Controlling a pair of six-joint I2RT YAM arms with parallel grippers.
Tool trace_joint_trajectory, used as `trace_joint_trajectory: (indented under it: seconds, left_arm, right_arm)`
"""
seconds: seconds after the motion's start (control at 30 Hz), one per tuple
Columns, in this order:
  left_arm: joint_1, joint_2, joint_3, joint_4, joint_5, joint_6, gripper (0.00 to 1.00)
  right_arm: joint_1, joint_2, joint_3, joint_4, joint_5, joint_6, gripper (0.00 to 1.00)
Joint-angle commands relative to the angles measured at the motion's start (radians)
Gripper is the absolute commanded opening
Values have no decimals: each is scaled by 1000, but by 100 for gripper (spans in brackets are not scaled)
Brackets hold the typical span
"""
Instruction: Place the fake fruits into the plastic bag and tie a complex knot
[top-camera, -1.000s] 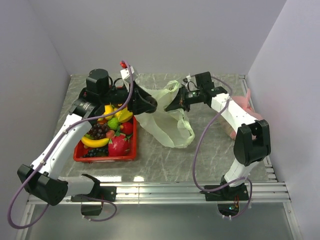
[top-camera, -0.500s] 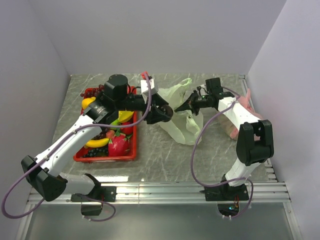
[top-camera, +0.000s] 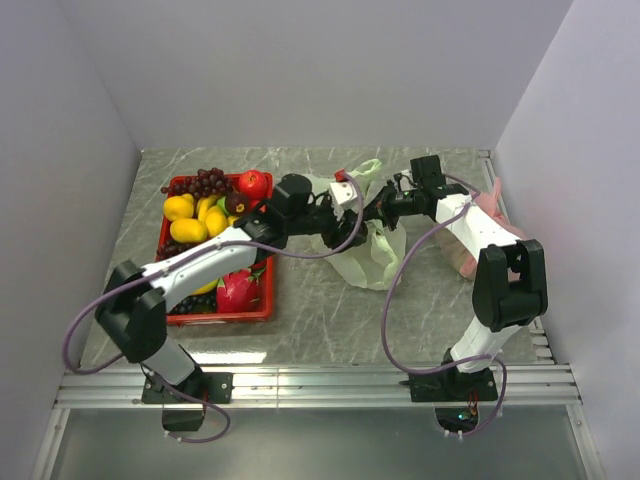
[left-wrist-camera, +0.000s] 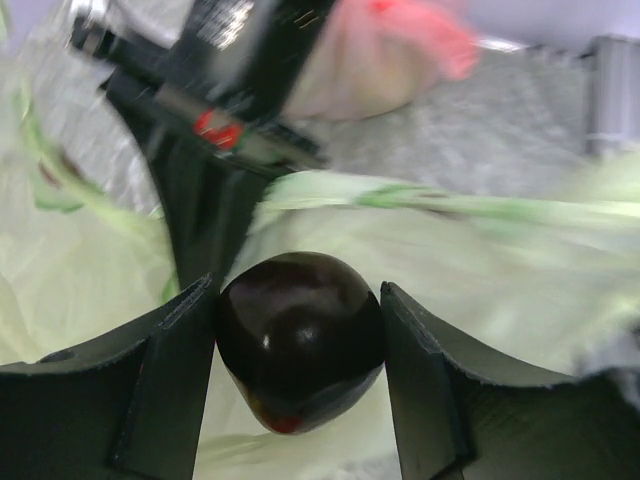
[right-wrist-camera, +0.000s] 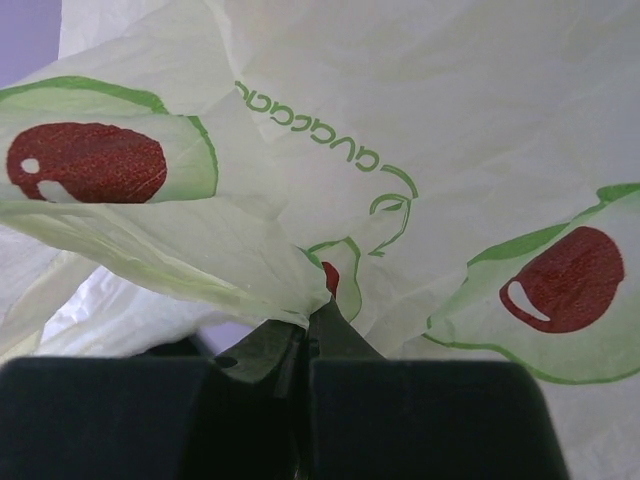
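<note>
The pale-green plastic bag with avocado prints lies at table centre, its upper edge pinched in my shut right gripper. In the right wrist view the gripper has its jaws closed on a fold of the bag. My left gripper hangs over the bag's mouth, shut on a glossy dark purple fruit between both fingers. The remaining fake fruits fill a red tray at the left: yellow mangoes, grapes, a red apple, a pink dragon fruit.
A pink bag lies by the right wall behind the right arm and also shows blurred as the pink bag in the left wrist view. The right gripper's dark body sits close ahead of the left fingers. Walls enclose three sides.
My left arm has swung right from above the red tray to the bag's mouth, carrying the dark fruit. The right gripper drew the bag's edge rightwards earlier and has since held still.
</note>
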Motion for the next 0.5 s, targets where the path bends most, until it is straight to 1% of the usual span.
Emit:
trace_joint_trajectory:
  seconds: [0.0,0.03,0.1,0.13,0.2,0.23,0.3,0.33,0.37,0.4,0.43,0.47]
  left_arm:
    - [-5,54,69,73,-122,-3,58]
    - [-5,78,74,41,-133,8,67]
    - [-6,77,60,25,-159,49,79]
    - [-3,69,52,24,-162,61,99]
    - [1,25,33,7,-121,81,99]
    - [6,8,26,2,-63,86,99]
    - [23,-38,13,-27,2,98,99]
    - [28,-50,9,-53,81,129,99]
    - [34,-62,6,-74,112,155,99]
    - [43,-84,2,-131,143,187,99]
    - [46,-92,0,-165,193,271,99]
    - [47,-99,5,-214,220,323,99]
  right_arm:
    - [5,-14,-1,21,-2,10,0]
    - [5,-9,1,19,-1,8,0]
    - [2,-2,13,6,13,-9,0]
    - [5,0,15,5,15,-9,0]
    - [2,6,8,16,4,-3,0]
    - [3,8,7,16,2,-3,0]
    - [3,14,5,21,-2,3,0]
    - [2,18,5,21,-4,2,0]
    - [3,23,8,16,-2,-3,0]
    - [3,24,10,15,1,-4,0]
    - [3,26,11,16,1,-4,0]
    - [3,28,10,18,-1,-4,0]
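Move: The left hand, already holding the dark fruit, has the open mouth of the green-printed bag about 3 cm ahead, 4 cm to its right and 8 cm below. The bag's pinched rim is about 6 cm ahead, 5 cm right and 4 cm lower; the red tray's middle is some 33 cm left, 7 cm ahead and 20 cm down. From the right hand, which keeps that rim, the mouth lies about 3 cm back, level sideways and 5 cm below. The left fingers let go of the dark fruit over the bag's mouth, spreading from their grip to wide open as the hand dips about 4 cm down and 3 cm forward beside the pinched rim. It then reverses, rising and drawing back to about its starting height, ending some 2 cm farther left. The right hand stays put and keeps its shut pinch on the rim. ##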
